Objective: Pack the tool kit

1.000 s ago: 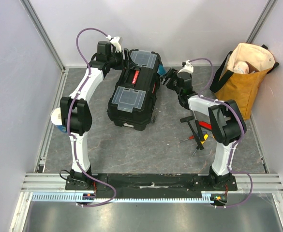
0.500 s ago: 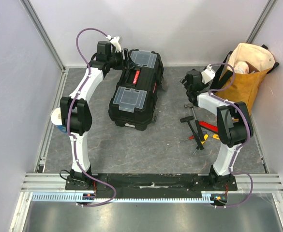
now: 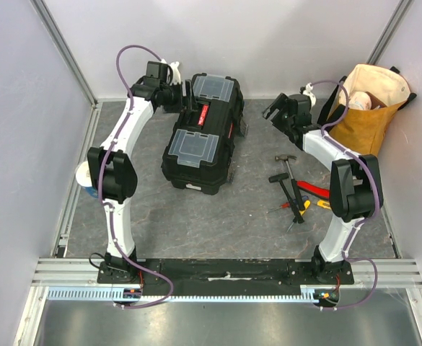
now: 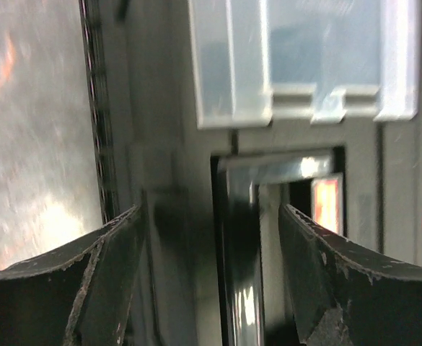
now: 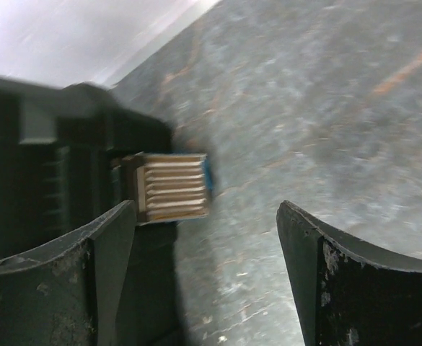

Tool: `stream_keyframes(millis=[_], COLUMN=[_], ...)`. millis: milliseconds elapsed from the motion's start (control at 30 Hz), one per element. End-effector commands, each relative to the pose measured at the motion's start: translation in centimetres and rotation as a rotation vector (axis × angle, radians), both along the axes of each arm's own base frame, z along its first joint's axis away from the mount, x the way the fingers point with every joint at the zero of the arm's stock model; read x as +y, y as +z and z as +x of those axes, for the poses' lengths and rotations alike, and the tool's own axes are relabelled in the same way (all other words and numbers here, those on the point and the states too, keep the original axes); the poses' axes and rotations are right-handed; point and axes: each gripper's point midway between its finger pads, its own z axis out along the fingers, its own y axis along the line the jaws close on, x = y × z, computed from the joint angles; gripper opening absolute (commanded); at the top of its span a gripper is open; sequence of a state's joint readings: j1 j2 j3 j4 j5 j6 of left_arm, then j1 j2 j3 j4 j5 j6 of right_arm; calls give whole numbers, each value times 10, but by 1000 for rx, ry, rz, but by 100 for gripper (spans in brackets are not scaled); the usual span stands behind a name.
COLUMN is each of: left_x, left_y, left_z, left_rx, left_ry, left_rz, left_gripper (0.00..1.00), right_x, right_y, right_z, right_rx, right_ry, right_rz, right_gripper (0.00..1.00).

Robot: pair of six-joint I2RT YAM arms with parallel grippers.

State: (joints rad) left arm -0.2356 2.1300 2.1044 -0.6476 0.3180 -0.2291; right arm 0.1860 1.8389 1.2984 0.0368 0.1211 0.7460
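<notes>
The black toolbox [image 3: 200,137] lies closed at the table's middle back, with a red handle panel [image 3: 203,114] and two clear-lidded compartments [image 3: 189,145]. My left gripper [image 3: 182,96] is open at its far left edge. In the left wrist view, the left gripper [image 4: 211,216] hovers over the lid beside a clear compartment [image 4: 304,58]. My right gripper [image 3: 275,112] is open and empty, apart from the box's right side. In the right wrist view, the right gripper [image 5: 207,216] faces a ribbed latch [image 5: 173,187]. A hammer [image 3: 287,167], red-handled pliers [image 3: 311,189], screwdrivers [image 3: 291,206] and a yellow knife [image 3: 322,204] lie on the table.
A mustard-yellow tote bag [image 3: 366,115] stands at the back right, close behind the right arm. A small blue-and-white cup [image 3: 86,180] sits by the left wall, partly behind the left arm. Grey walls close in the table on three sides.
My right gripper has pulled away from the toolbox's right side, moving right, and has opened wider. My left gripper has stayed at the box's far left edge and opened slightly.
</notes>
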Motion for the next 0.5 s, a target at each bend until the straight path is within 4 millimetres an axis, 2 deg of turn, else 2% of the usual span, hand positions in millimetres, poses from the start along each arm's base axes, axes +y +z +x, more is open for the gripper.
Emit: stream_keyframes(millis=[0, 133, 400, 467], left_x=[14, 15, 16, 23], left_y=[-27, -1, 44, 52], left_z=[-62, -70, -83, -85], left_rx=[237, 199, 111, 91], left_ry=[8, 25, -11, 0], left_rz=[98, -17, -279, -327], left_gripper=[81, 82, 84, 84], right_x=[45, 71, 144, 159], right_y=[60, 88, 113, 118], right_z=[-3, -5, -21, -25], right_rx=[-100, -146, -161, -166], right_ry=[243, 332, 490, 516], right_rz=[78, 92, 72, 66], right_gripper=[87, 88, 89, 89])
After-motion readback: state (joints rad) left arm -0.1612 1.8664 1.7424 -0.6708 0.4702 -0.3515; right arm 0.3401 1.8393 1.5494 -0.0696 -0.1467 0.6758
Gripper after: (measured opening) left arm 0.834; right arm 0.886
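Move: The toolbox's middle lies about 23 cm to the right hand's left, 7 cm back and 5 cm lower. The open latch at the box's far end is some 9 cm left of this hand, level fore and aft and 6 cm lower. From the left hand, just above the lid, the toolbox's middle is roughly 8 cm back, 4 cm right and 11 cm down; the handle is 5 cm back, 4 cm right and 4 cm below. Sweeping left some 13 cm and climbing about 9, the right hand comes in from the open floor towards the toolbox's upper right side, turning about 25 degrees counter-clockwise. Meanwhile the left hand draws back about 8 cm beside the handle along the lid's left part, drifting slightly left as its fingers tip further down. Both grippers stay wide open. ##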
